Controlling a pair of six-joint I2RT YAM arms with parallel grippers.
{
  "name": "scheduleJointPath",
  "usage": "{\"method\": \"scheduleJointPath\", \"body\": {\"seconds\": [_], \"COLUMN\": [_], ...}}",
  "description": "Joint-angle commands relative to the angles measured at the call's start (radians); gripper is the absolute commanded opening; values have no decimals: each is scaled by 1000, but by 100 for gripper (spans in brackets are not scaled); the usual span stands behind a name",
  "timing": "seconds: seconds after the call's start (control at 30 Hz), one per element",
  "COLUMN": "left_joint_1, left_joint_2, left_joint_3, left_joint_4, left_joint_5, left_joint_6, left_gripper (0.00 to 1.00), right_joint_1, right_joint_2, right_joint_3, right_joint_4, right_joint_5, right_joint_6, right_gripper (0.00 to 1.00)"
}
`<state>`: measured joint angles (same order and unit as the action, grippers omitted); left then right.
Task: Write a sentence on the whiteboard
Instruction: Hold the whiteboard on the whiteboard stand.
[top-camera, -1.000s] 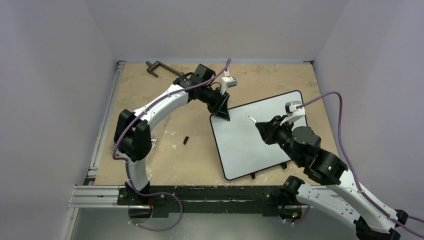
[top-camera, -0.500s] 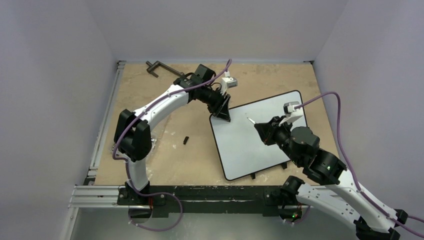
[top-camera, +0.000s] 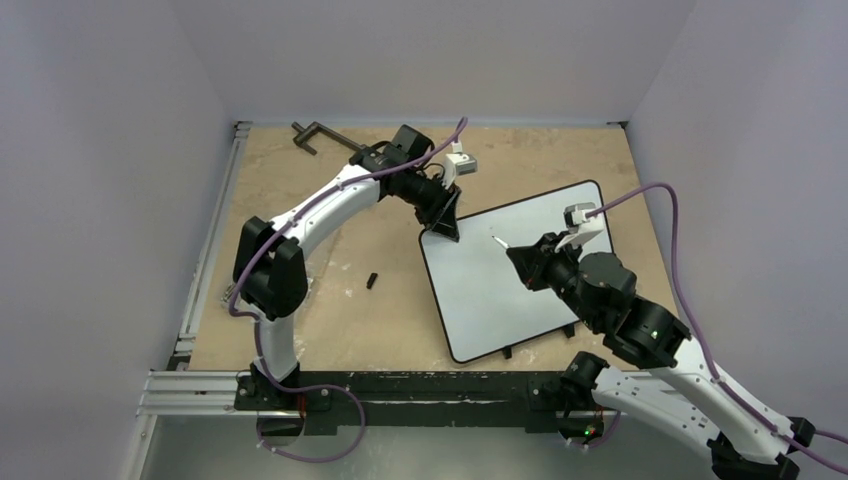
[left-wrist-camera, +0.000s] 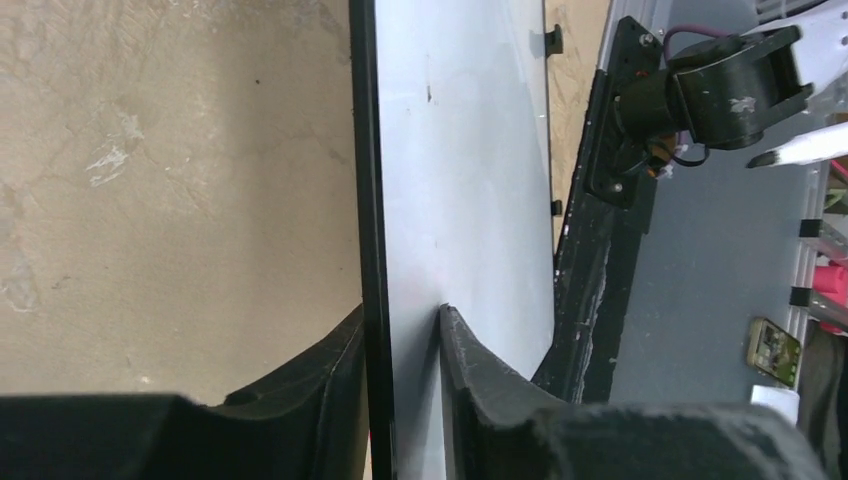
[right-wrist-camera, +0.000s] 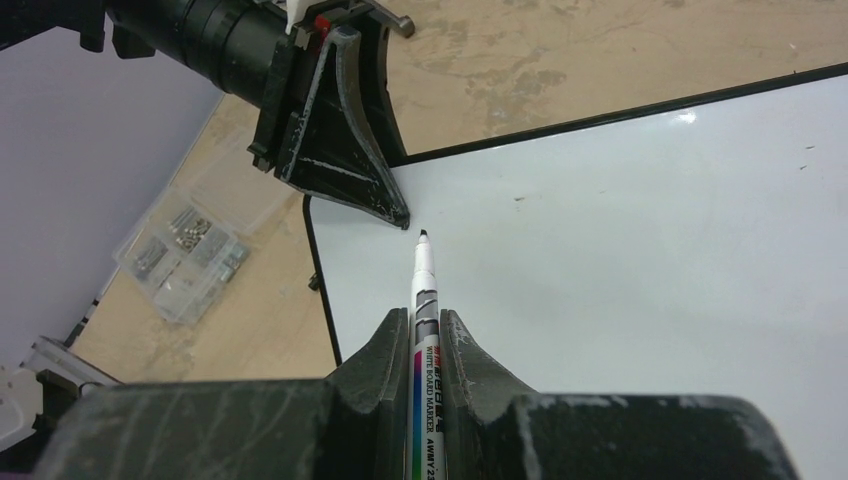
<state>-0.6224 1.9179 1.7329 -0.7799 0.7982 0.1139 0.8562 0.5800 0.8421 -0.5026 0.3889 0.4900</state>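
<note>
The whiteboard lies tilted on the table, and its white face is blank, so no sentence shows. My left gripper stands astride its far left corner. In the left wrist view the black rim runs between the jaws. One finger lies against the rim, and the other is on the white face, so the left gripper is closed on the board's edge. My right gripper is shut on a white whiteboard marker. The marker's black tip points at the board near that corner, just short of the left fingers.
A black clamp lies at the table's far left. A small black cap sits on the wood left of the board. A clear box of screws shows beyond the board's corner. A metal rail runs along the near edge.
My right gripper has moved a little to the left over the board with the marker. The left arm has shifted only slightly at the corner. The board has stayed put.
</note>
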Motion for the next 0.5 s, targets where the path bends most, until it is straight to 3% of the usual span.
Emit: {"method": "scheduleJointPath", "body": {"seconds": [0.0,0.1,0.47], "left_joint_1": [1,0,0], "left_joint_2": [5,-1,-64], "left_joint_3": [62,72,10], "left_joint_4": [-35,-44,-7], "left_joint_5": [29,24,-12], "left_joint_6": [31,35,26], "left_gripper": [18,0,0], "right_joint_1": [-2,-1,-2], "right_joint_2": [11,10,3], "right_joint_3": [-9,-18,-105], "right_joint_4": [39,45,192], "right_joint_5": [-17,-22,-187], "right_joint_6": [4,0,-78], "right_gripper": [0,0,0]}}
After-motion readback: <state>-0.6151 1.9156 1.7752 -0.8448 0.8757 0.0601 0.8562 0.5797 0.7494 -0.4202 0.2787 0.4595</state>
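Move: The whiteboard's top edge already lies in the left gripper's part-open jaws, about 1 cm below the hand point, and the board's middle is some 15 cm to the right, 8 cm back and 6 cm lower. The black cap lies about 18 cm left, 10 cm back and 16 cm below that hand. From the right hand, which holds the marker, the board's middle is some 4 cm right, 3 cm back and 14 cm below, its top-left corner about 16 cm left, 6 cm ahead and 9 cm below. Shut the left gripper on the whiteboard's top edge near the left corner so it pinches the board front and back, lifting about 2 cm and drawing back slightly with a small wrist tilt, then hold still. Keep the marker gripped in the right hand and bring it down and left, gathering speed, some 3 cm towards the board's left part, turning a little counter-clockwise. ##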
